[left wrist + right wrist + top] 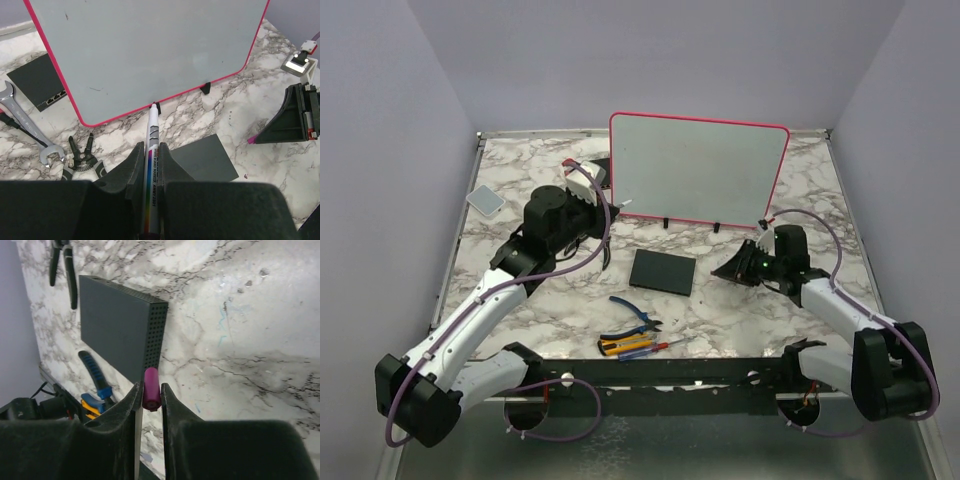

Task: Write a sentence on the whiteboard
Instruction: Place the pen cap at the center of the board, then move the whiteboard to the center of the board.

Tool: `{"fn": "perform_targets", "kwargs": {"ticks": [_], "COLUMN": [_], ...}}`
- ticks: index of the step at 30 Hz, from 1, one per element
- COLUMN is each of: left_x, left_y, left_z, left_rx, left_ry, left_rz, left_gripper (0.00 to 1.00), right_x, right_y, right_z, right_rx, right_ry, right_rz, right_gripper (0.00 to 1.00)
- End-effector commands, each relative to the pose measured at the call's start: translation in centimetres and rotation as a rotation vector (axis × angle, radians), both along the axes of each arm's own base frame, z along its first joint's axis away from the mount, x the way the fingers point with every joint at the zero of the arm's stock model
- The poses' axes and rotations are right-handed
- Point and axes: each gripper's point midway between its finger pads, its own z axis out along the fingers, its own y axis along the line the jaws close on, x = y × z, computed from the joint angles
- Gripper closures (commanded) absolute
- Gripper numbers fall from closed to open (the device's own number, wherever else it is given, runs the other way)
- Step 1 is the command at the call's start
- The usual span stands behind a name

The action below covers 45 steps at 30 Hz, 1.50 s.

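Note:
The whiteboard [700, 170] stands upright on small black feet at the back of the table, pink-red framed. Its surface [150, 50] carries no sentence that I can see, only a couple of tiny dark specks. My left gripper [586, 184] [152, 150] is shut on a white whiteboard marker [153, 132], whose uncapped tip points at the board's lower edge, just short of it. My right gripper [740, 268] [149, 389] hangs low over the table in front of the board's right half, its jaws close around a magenta marker cap [151, 387] [252, 138].
A flat black slab [663, 271] [115, 325] lies in front of the board. Blue-handled pliers [635, 312] and screwdrivers [632, 346] lie near the front edge. A grey pad [485, 200] sits far left. A wrench [25, 125] and a black box [37, 85] lie left of the board.

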Motion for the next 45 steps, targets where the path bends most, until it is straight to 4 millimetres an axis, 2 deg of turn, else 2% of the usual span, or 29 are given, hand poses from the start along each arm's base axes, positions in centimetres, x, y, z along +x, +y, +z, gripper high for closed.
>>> {"fn": "perform_targets", "kwargs": {"ticks": [1, 3, 9, 11, 14, 17, 19, 23, 26, 29, 33, 37, 40, 45], "left_x": [0.5, 0.5, 0.6, 0.5, 0.5, 0.3, 0.2, 0.1, 0.1, 0.0, -0.1, -0.3, -0.6, -1.1], "left_y": [0.3, 0.3, 0.5, 0.5, 0.5, 0.4, 0.3, 0.2, 0.0, -0.2, -0.3, -0.5, -0.9, -1.4], "left_z": [-0.9, -1.2, -1.9, -2.0, -2.0, -2.0, -2.0, -1.9, -1.8, -1.7, -1.7, -1.7, -1.8, -1.5], "left_rx": [0.017, 0.019, 0.031, 0.032, 0.029, 0.025, 0.022, 0.011, 0.003, -0.006, -0.007, -0.003, -0.001, -0.003], "left_ry": [-0.013, -0.009, -0.004, -0.004, -0.002, -0.001, -0.001, 0.0, 0.002, 0.005, 0.004, 0.002, 0.002, -0.007], "left_rz": [0.019, 0.017, 0.026, 0.027, 0.025, 0.017, 0.012, 0.005, -0.003, -0.013, -0.018, -0.038, -0.074, -0.115], "left_gripper": [1.0, 1.0, 1.0, 1.0, 1.0, 1.0, 1.0, 1.0, 1.0, 1.0, 1.0, 1.0, 1.0, 1.0], "right_x": [0.5, 0.7, 2.0, 2.7, 4.1, 5.6, 6.5, 8.6, 10.7, 12.5, 13.0, 12.7, 13.2, 15.4], "right_y": [-0.9, -1.1, -1.5, -2.1, -3.7, -5.9, -7.3, -8.7, -9.5, -11.4, -12.7, -12.9, -12.6, -13.9], "right_z": [-2.0, -2.4, -0.6, 0.5, 2.8, 6.2, 8.2, 11.4, 13.4, 16.1, 19.5, 20.3, 19.4, 17.9], "right_rx": [-0.056, -0.063, -0.071, -0.096, -0.168, -0.246, -0.313, -0.4, -0.367, -0.308, -0.196, -0.13, -0.072, -0.075], "right_ry": [0.032, 0.036, -0.05, -0.094, -0.159, -0.278, -0.363, -0.458, -0.523, -0.632, -0.802, -0.903, -0.935, -0.941], "right_rz": [-0.056, -0.068, -0.11, -0.143, -0.22, -0.321, -0.361, -0.388, -0.361, -0.363, -0.282, -0.126, -0.023, 0.001], "right_gripper": [0.73, 0.69, 0.25, 0.2, 0.2, 0.19, 0.15, 0.14, 0.14, 0.14, 0.14, 0.15, 0.16, 0.18]}}
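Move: The right hand, still gripping the pen cap, is about 3 cm above the bare table spot for it, which is level with the hand and 1 cm to its left. From this hand, the black box is level and some 9 cm left, the whiteboard's right foot about 10 cm ahead and 1 cm right, and the blue pliers about 9 cm back and 13 cm left. From the left hand, the spot is some 6 cm back, 14 cm right and 23 cm down. The right hand sinks 2 cm, opens to release the pen cap, then retreats up, forward and right, about 15 cm each. ##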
